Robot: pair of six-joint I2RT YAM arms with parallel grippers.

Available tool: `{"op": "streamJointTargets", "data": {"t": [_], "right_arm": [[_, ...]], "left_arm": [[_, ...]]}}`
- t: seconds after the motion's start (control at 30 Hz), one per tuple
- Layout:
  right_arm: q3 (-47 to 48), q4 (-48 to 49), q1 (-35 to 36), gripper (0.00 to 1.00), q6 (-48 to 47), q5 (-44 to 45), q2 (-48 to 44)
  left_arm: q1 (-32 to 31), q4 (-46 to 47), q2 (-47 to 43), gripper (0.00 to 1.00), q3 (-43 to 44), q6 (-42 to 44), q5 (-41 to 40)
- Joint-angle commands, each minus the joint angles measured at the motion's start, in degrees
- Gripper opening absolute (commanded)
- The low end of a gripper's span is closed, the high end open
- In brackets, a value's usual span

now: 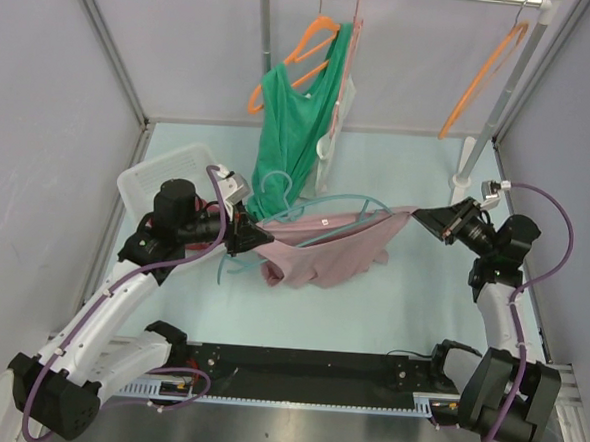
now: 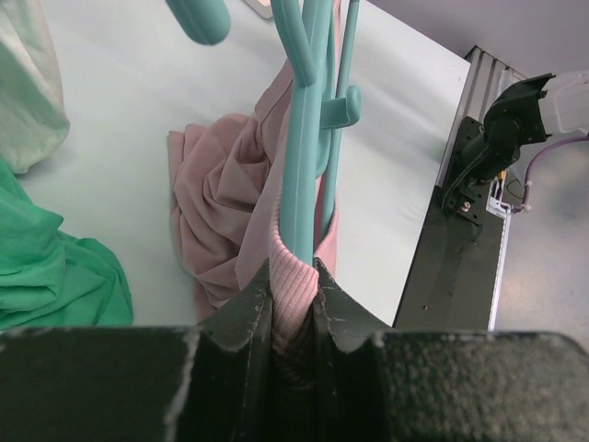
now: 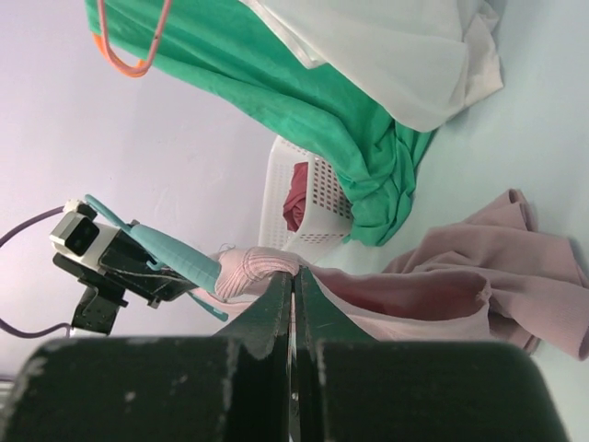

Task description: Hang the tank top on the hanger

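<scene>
The dusty pink tank top (image 1: 333, 258) hangs stretched above the table between my two grippers. The teal hanger (image 1: 351, 199) runs through it, with its hook near the left arm. My left gripper (image 1: 244, 230) is shut on the ribbed pink strap wrapped over one end of the hanger (image 2: 299, 138). Loose folds of the tank top (image 2: 221, 212) sag to the table beyond it. My right gripper (image 1: 415, 216) is shut on a thin edge of the tank top (image 3: 479, 276) at the other end. In the right wrist view the hanger (image 3: 170, 253) pokes into the strap.
A green tank top (image 1: 295, 131) on an orange hanger and a white garment (image 1: 342, 114) on a pink one hang from the back rail. Another orange hanger (image 1: 484, 82) hangs at the right. A white basket (image 1: 173, 168) holding a dark red cloth (image 3: 299, 203) stands at the left.
</scene>
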Motion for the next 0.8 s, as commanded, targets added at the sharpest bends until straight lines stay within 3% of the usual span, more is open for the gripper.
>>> {"op": "streamJointTargets", "data": {"t": [0.0, 0.27, 0.77], "right_arm": [[3.1, 2.9, -1.2, 0.00, 2.4, 1.0, -2.2], [4.1, 1.5, -1.0, 0.00, 4.6, 0.3, -5.8], [10.8, -15.7, -1.0, 0.00, -3.2, -2.6, -9.5]], "left_arm": [[0.0, 2.4, -1.4, 0.00, 0.2, 1.4, 0.9], [0.0, 2.1, -1.6, 0.00, 0.2, 1.4, -0.5], [0.0, 2.1, -3.5, 0.00, 0.0, 2.9, -4.3]]}}
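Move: The blue hanger's free end, over which the tank top's held edge is being taken, lies about 7 cm left of the right hand, level with it fore and aft and some 3 cm higher. The hanger's hook is about 35 cm left and 4 cm ahead. The tank top's hanging bulk sags some 18 cm left, level fore and aft, and 18 cm below. From the left hand, the free end is roughly 29 cm right, 8 cm ahead and slightly above. The tank top's edge, still pinched in the shut right fingers and stretched out past the hanger's free end, is raised steadily by about 5 cm and drawn back some 2.5 cm, the wrist barely turning. The left hand keeps its hold on hanger and cloth together, almost in place, tipping its fingers up only slightly. ##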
